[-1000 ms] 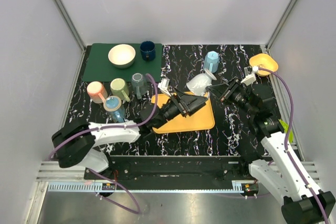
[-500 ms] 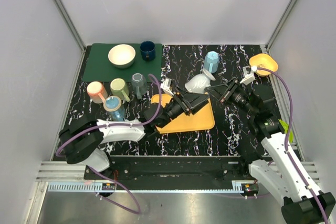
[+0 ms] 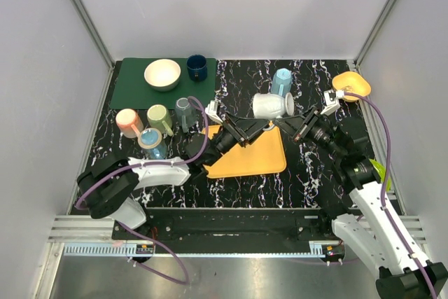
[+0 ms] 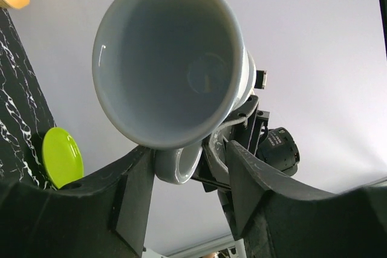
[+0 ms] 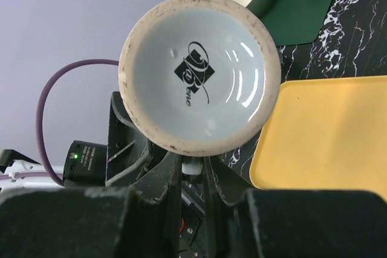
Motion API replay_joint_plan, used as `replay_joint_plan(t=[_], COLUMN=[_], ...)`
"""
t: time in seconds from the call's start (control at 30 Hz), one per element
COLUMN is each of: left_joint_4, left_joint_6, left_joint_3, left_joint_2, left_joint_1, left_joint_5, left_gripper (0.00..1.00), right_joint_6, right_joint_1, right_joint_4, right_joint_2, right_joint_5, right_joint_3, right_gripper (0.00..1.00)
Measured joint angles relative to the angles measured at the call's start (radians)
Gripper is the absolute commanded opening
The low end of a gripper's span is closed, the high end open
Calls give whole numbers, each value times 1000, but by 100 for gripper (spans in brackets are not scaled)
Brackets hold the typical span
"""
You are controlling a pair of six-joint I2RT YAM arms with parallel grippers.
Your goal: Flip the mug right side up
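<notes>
The white mug (image 3: 273, 105) hangs on its side above the far edge of the yellow tray (image 3: 252, 157), mouth toward the left. In the right wrist view its stamped base (image 5: 199, 74) faces the camera, and my right gripper (image 5: 192, 164) is shut on the mug's handle just below. My left gripper (image 4: 187, 155) reaches in from the mouth side. The mug's open mouth (image 4: 169, 58) fills that view and its handle (image 4: 178, 164) sits between the jaws. The handle touches the left finger (image 4: 136, 191); a gap remains at the right finger. In the top view the two grippers (image 3: 260, 124) (image 3: 288, 122) meet under the mug.
A green mat (image 3: 136, 92) at the back left holds a cream bowl (image 3: 162, 73) and a dark blue cup (image 3: 197, 67). Several cups (image 3: 159, 118) stand left of the tray. A light blue mug (image 3: 282, 82) stands behind the held one. A yellow bowl (image 3: 352, 85) lies far right.
The mug has swung from tilted mouth-down to lying level. The left gripper has moved up to it and narrowed its jaws around the handle.
</notes>
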Motion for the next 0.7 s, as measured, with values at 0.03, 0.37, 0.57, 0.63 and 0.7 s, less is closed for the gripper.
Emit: replay_joint_plan(t=[0.03,0.37,0.57,0.63,0.7], left_joint_4=[4,47,86,98,101], left_joint_6=[0,14,22,13,3], left_joint_3=[-2,-2,16,24,27], left_joint_2=[0,9,69,87,92], left_joint_1=[6,34,55,59,63], left_joint_5=[2,57,111,129,139], left_gripper=[53,45,31,24,15], right_joint_6=[0,10,18,18,17], right_joint_1=[2,7,6,6,6], right_joint_4=[2,43,59,58,58], right_joint_2=[-2,-13,-13,-13,-12], right_joint_5=[-4,-21,-24,-23,-22], right_joint_3=[-4,-23,-29,-30,-31], right_gripper=[0,0,0,0,0])
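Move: The mug's handle is about 1 cm ahead and 2 cm to the right of the left fingers, level with them. The mug's body lies some 6 cm ahead and 3 cm right of them, mouth to the left. From the right hand, which already holds the handle, the body is about 5 cm ahead and 2 cm left. From the left hand the yellow tray is roughly 6 cm ahead, 4 left and 28 below, the light-blue mug 30 ahead, 12 right and 23 below. The mug's handle is pinched by the left fingers near the mouth end as they close from about half open to a quarter. The left hand first edges forward, left and up about half a centimetre, then goes down and to the right about 1 cm, turning slightly clockwise. The right hand keeps its grip on the handle nearer the base, almost still. ##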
